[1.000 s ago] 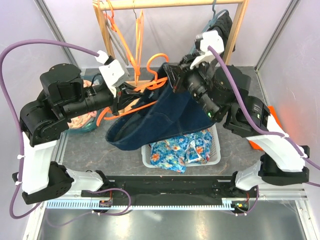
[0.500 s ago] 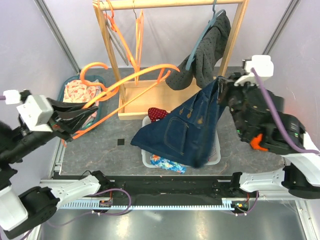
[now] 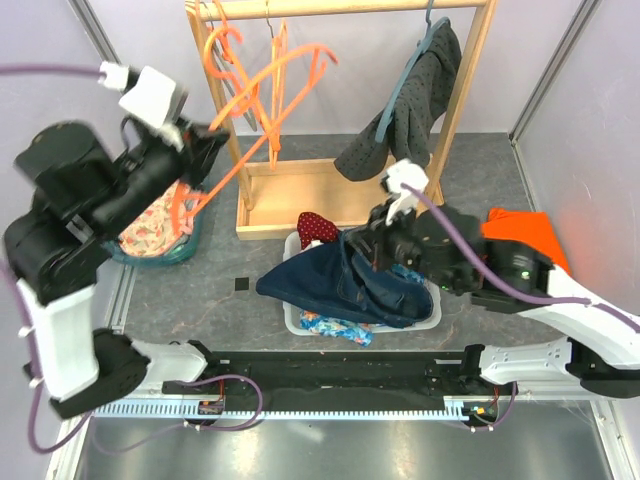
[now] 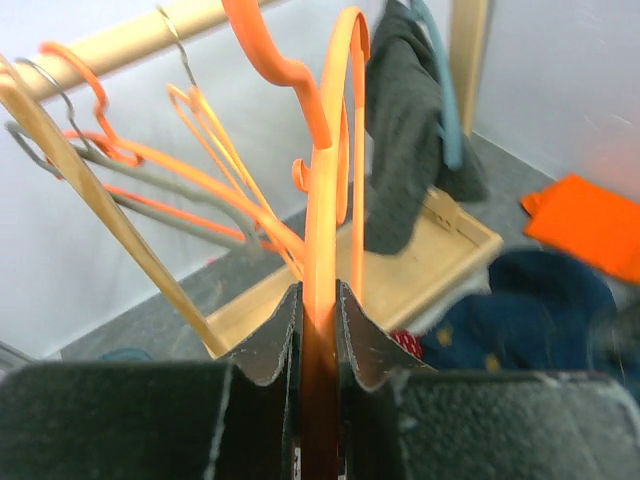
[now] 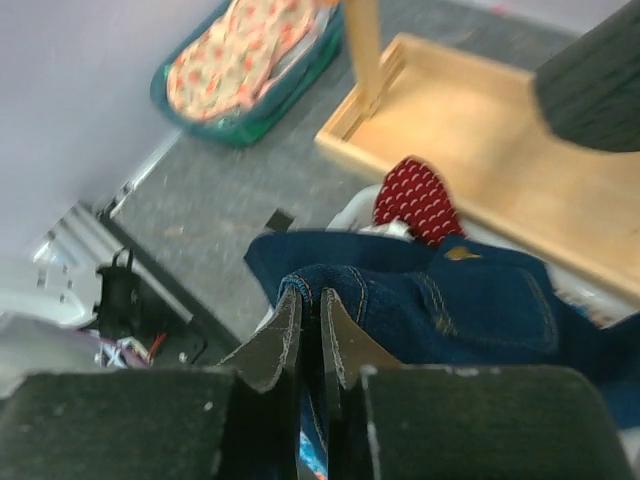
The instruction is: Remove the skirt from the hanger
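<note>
The dark blue denim skirt (image 3: 340,285) lies bunched over the white basket (image 3: 434,302), off the hanger. My right gripper (image 3: 366,250) is shut on a folded hem of the skirt (image 5: 470,300), and the right wrist view shows the jaws (image 5: 310,305) pinching the denim edge. My left gripper (image 3: 205,142) is raised at the upper left, shut on the bare orange hanger (image 3: 295,55). In the left wrist view the hanger (image 4: 322,200) runs straight up from the jaws (image 4: 318,300) toward the rack's rail.
The wooden rack (image 3: 300,195) stands behind, with several orange hangers on it and a dark grey garment (image 3: 405,110). A red cloth (image 3: 315,228) and printed clothes lie in the basket. A teal basket (image 3: 160,238) sits left and an orange cloth (image 3: 520,230) right.
The skirt came off the hanger. My right gripper carried it down from mid-air onto the white basket. My left arm swung the empty hanger out left, then up toward the rack.
</note>
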`<state>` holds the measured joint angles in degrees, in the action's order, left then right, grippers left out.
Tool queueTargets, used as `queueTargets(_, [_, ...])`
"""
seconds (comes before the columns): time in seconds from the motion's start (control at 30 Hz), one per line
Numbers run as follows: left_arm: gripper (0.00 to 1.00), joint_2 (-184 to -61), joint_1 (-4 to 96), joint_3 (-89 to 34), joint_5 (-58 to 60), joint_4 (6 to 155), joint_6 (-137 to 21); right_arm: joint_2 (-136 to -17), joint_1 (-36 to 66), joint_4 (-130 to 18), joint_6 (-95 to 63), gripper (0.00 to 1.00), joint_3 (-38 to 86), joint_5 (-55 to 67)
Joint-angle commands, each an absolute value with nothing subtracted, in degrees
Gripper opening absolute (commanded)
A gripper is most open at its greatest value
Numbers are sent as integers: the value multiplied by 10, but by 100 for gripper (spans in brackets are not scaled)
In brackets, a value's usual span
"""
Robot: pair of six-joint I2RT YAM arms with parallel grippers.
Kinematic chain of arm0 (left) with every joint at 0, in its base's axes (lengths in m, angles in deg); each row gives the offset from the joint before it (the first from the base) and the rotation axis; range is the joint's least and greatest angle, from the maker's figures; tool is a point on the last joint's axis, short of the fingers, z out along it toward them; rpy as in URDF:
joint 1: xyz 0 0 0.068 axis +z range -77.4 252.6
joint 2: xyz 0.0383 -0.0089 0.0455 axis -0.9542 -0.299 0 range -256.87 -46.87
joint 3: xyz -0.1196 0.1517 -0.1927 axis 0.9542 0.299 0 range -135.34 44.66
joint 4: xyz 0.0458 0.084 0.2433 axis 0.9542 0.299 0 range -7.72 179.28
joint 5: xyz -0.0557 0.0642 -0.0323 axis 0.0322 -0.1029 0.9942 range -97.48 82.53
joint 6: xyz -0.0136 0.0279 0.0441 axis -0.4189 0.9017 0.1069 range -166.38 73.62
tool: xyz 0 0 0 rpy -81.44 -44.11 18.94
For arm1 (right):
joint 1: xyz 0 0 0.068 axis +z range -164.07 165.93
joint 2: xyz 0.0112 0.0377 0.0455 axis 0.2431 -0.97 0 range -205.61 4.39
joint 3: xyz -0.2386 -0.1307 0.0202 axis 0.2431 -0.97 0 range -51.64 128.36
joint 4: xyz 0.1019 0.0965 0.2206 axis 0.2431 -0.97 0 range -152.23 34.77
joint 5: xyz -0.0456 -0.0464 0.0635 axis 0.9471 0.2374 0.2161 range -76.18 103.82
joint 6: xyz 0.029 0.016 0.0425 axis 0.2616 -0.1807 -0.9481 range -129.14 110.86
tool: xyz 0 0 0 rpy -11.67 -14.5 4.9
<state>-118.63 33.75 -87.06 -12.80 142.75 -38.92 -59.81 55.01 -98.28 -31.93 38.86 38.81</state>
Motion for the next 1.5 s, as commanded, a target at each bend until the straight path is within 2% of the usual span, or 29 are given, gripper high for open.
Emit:
queueTargets(0.0, [2, -1259, 338, -956, -189, 1376, -409, -587, 553, -919, -370, 0, 310, 301])
queueTargets(0.37, [2, -1351, 315, -969, -276, 1310, -411, -583, 554, -673, -534, 0, -49, 222])
queueTargets(0.47, [2, -1370, 308, -974, -290, 1304, -409, -593, 554, -628, -576, 0, -104, 226])
queueTargets(0.63, [2, -1408, 303, -978, -301, 1273, -405, -572, 551, -622, -627, 0, -164, 300])
queueTargets(1.03, [2, -1539, 305, -1006, -376, 1155, -345, -505, 540, -571, -720, 0, -291, 304])
queueTargets(1.23, [2, -1572, 307, -1011, -406, 1073, -297, -462, 535, -568, -722, 0, -315, 303])
queueTargets(1.47, [2, -1603, 319, -1005, -433, 1058, -286, -414, 526, -592, -718, 0, -313, 303])
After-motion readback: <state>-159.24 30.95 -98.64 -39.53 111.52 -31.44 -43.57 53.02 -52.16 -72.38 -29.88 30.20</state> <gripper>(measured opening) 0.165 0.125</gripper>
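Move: Held in the left hand, the empty orange hanger is bound for the wooden rod, whose nearest free stretch is about 31 cm ahead, 12 cm right and 4 cm above. The lone hanger hangs some 31 cm ahead and 4 cm right; the polka-dot grey shirt, 30 ahead and 29 right. Below the right hand, already gripping the jeans, the basket's middle is roughly 35 cm down and 5 cm ahead, level sideways; the red dotted cloth lies about 15 ahead and 9 left. Lowering the jeans some 27 cm into the basket, the right hand drops quickly, drawing back a little, then stays low with its closed fingers tipping about 30 degrees further down and easing slightly right. The left hand carries the hanger forward about 24 cm and half as far right to the rod, turning counter-clockwise and finally sinking a little, still pinching it. ##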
